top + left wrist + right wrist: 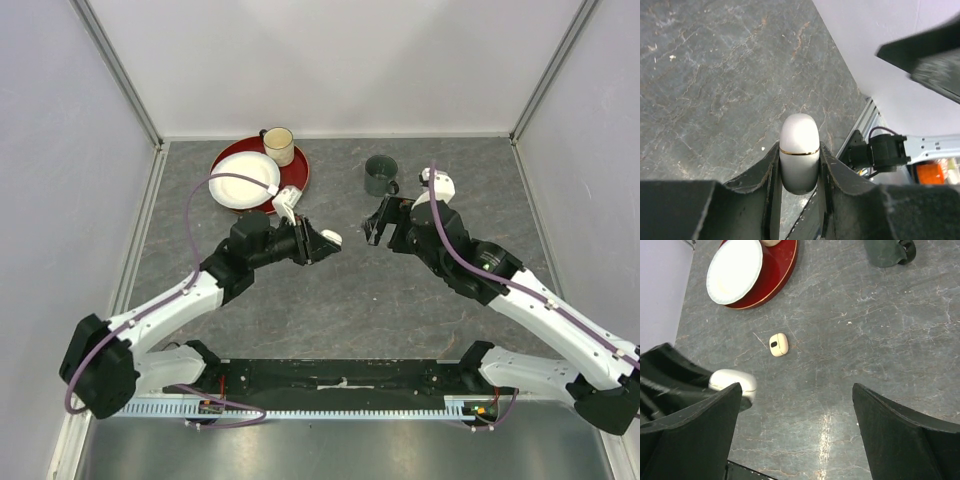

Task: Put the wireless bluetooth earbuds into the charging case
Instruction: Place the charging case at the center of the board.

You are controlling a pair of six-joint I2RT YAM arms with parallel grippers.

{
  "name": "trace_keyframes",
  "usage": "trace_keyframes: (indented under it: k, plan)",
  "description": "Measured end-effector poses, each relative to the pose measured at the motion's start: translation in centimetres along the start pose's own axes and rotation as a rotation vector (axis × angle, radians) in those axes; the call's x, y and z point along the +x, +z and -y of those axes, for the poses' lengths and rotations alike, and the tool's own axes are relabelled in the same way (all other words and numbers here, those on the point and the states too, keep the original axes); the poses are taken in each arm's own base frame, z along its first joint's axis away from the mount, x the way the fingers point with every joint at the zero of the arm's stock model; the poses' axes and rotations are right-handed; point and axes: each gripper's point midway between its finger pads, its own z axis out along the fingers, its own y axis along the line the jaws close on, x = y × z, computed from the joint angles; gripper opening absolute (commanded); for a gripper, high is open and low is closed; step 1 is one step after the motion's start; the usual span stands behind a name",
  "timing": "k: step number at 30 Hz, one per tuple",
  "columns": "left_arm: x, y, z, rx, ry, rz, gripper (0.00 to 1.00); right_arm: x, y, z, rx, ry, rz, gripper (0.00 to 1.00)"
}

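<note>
My left gripper (322, 241) (799, 152) is shut on the charging case (331, 238) (799, 134), a white oval shell with a thin gold seam, its lid closed. It is held above the table's middle. The case (733, 380) also shows at the left of the right wrist view. My right gripper (372, 227) (796, 390) hangs open a short way to its right, with nothing between its fingers. On the table below lies a small pale peach rounded piece (778, 344) with a dark spot, possibly one of the earbuds. I cannot find it in the top view.
At the back left a red plate (301, 166) (782, 267) carries a white plate (243, 180) (734, 270) and a cream mug (279, 146). A dark green mug (380, 175) (884, 252) stands behind my right gripper. White walls close in three sides.
</note>
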Motion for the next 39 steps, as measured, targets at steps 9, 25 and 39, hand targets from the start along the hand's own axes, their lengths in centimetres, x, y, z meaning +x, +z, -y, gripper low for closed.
trace_keyframes:
  k: [9,25,39]
  plan:
    - [2.5,3.8,-3.2,-0.045,-0.249,-0.072,0.02,-0.5,-1.1,0.4,-0.009,0.028,0.022,0.98]
    - [8.2,9.6,-8.7,-0.144,-0.563,-0.134,0.03,0.2,-1.3,0.6,-0.019,0.029,0.0,0.98]
    - [12.2,12.4,-10.7,-0.19,-0.669,-0.146,0.18,0.4,-1.3,0.6,-0.025,0.02,-0.011,0.98]
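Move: The left hand, holding the white charging case, has its target spot at the board's center about 4 cm ahead, 8 cm to the right and some 21 cm below. On the board, the beige case lies about 11 cm ahead and 7 cm left of this hand; the green mug stands roughly 31 cm ahead and 15 cm right. From the right hand, the spot is about 2 cm ahead, 8 cm left and 26 cm down. Left hand lowers the held charging case about 18 cm, also rightward, towards the board's center, tipping down some 40 degrees. ##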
